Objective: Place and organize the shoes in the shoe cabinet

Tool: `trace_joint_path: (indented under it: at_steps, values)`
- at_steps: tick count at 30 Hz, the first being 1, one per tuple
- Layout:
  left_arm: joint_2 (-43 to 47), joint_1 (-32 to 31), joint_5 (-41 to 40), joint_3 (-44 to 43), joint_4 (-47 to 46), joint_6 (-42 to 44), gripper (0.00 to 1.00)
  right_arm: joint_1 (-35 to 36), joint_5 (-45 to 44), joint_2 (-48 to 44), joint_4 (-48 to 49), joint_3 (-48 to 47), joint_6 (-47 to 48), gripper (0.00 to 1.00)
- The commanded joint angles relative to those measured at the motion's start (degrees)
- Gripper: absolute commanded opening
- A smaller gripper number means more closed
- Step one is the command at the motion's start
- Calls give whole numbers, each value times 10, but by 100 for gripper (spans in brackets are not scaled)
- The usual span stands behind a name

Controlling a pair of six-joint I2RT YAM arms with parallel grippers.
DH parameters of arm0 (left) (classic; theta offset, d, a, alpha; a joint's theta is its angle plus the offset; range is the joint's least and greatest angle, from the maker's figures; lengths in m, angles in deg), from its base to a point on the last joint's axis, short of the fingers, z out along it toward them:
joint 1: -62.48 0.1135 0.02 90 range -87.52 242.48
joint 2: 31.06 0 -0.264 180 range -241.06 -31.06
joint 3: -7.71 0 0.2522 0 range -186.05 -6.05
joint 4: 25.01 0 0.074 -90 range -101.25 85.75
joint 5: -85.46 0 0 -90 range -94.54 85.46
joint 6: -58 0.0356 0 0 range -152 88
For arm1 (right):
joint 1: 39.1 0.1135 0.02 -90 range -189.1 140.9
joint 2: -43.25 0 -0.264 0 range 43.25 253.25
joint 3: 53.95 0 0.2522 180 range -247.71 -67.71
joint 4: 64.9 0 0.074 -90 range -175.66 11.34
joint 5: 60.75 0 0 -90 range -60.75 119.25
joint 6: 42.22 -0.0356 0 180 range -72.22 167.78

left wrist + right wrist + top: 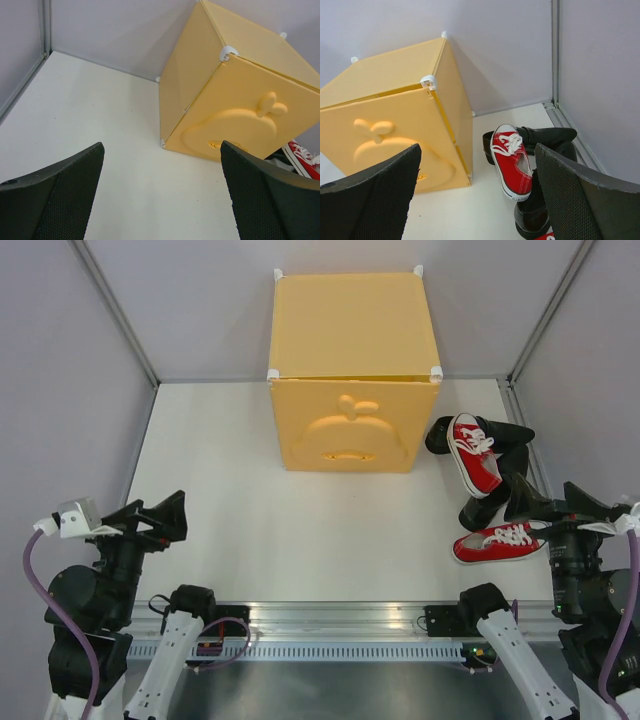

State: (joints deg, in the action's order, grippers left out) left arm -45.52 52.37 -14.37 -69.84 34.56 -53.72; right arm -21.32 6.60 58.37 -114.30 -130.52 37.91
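Note:
The yellow-orange shoe cabinet (348, 370) stands at the back middle of the table, its apple-embossed door (348, 435) shut. To its right the shoes lie in a heap: one red sneaker (474, 452) rests tilted across a black dress shoe (508, 433), a second black shoe (492, 502) lies below it, and the other red sneaker (497, 542) lies flat nearest me. My right gripper (560, 505) hovers open just right of the heap, looking at the tilted sneaker (512, 162) and the cabinet (385, 130). My left gripper (160, 515) is open and empty at the near left, facing the cabinet (240, 115).
Grey walls with metal corner posts (115, 310) close in the white table (250, 530) on the left, back and right. A metal rail (330, 618) runs along the near edge between the arm bases. The shoe heap lies close to the right wall (600, 90).

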Motion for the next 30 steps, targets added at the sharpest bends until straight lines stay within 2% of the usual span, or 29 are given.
trace_joint_path:
  at_steps: [1,11,17,20,21,23,30]
  values:
    - [-19,-2,16,3,-4,-11,100,2,18,17,12,4,-5,98]
    - [-43,-2,33,35,-4,-12,100,2,141,119,-7,11,-28,98]
    - [-75,-2,55,71,-17,-8,100,2,164,247,1,23,-56,98]
    - [-93,-2,65,98,-39,-2,100,2,185,286,52,44,-33,98]
    - [-98,-2,72,113,-55,0,100,2,209,292,104,54,-20,98]
    - [-112,-2,75,130,-73,6,100,2,213,313,151,65,-9,98]
    - [-114,-2,88,212,-121,25,100,0,238,434,202,-12,44,98]
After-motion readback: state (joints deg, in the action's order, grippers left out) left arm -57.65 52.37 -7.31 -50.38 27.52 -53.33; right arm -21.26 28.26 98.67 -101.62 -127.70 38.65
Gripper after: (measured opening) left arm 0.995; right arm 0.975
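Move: The cabinet door, slightly ajar, has its middle about 27 cm ahead of the right hand, 21 cm to its left and 25 cm below; its upper right corner is only some 7 cm left and 8 cm down, equally far ahead. The red sneaker on the pile is roughly 25 cm ahead, 8 cm right and 31 cm down, with a black shoe about 10 cm beyond it and 4 cm farther right. From the left hand, the door's middle is some 28 cm ahead, 25 cm right and 22 cm below. The open right hand sweeps forward, left and down, about 25 cm in all, towards the right-hand part of the cabinet door, its fingers tipping down some 30 degrees and swinging about 20 degrees counter-clockwise; near the end its sinking stops and it keeps going forward and left. Meanwhile the left hand, also wide open and empty, sinks about 14 cm while reaching some 8 cm forward, tipping its fingers down over bare table on the left as it nears the cabinet. ##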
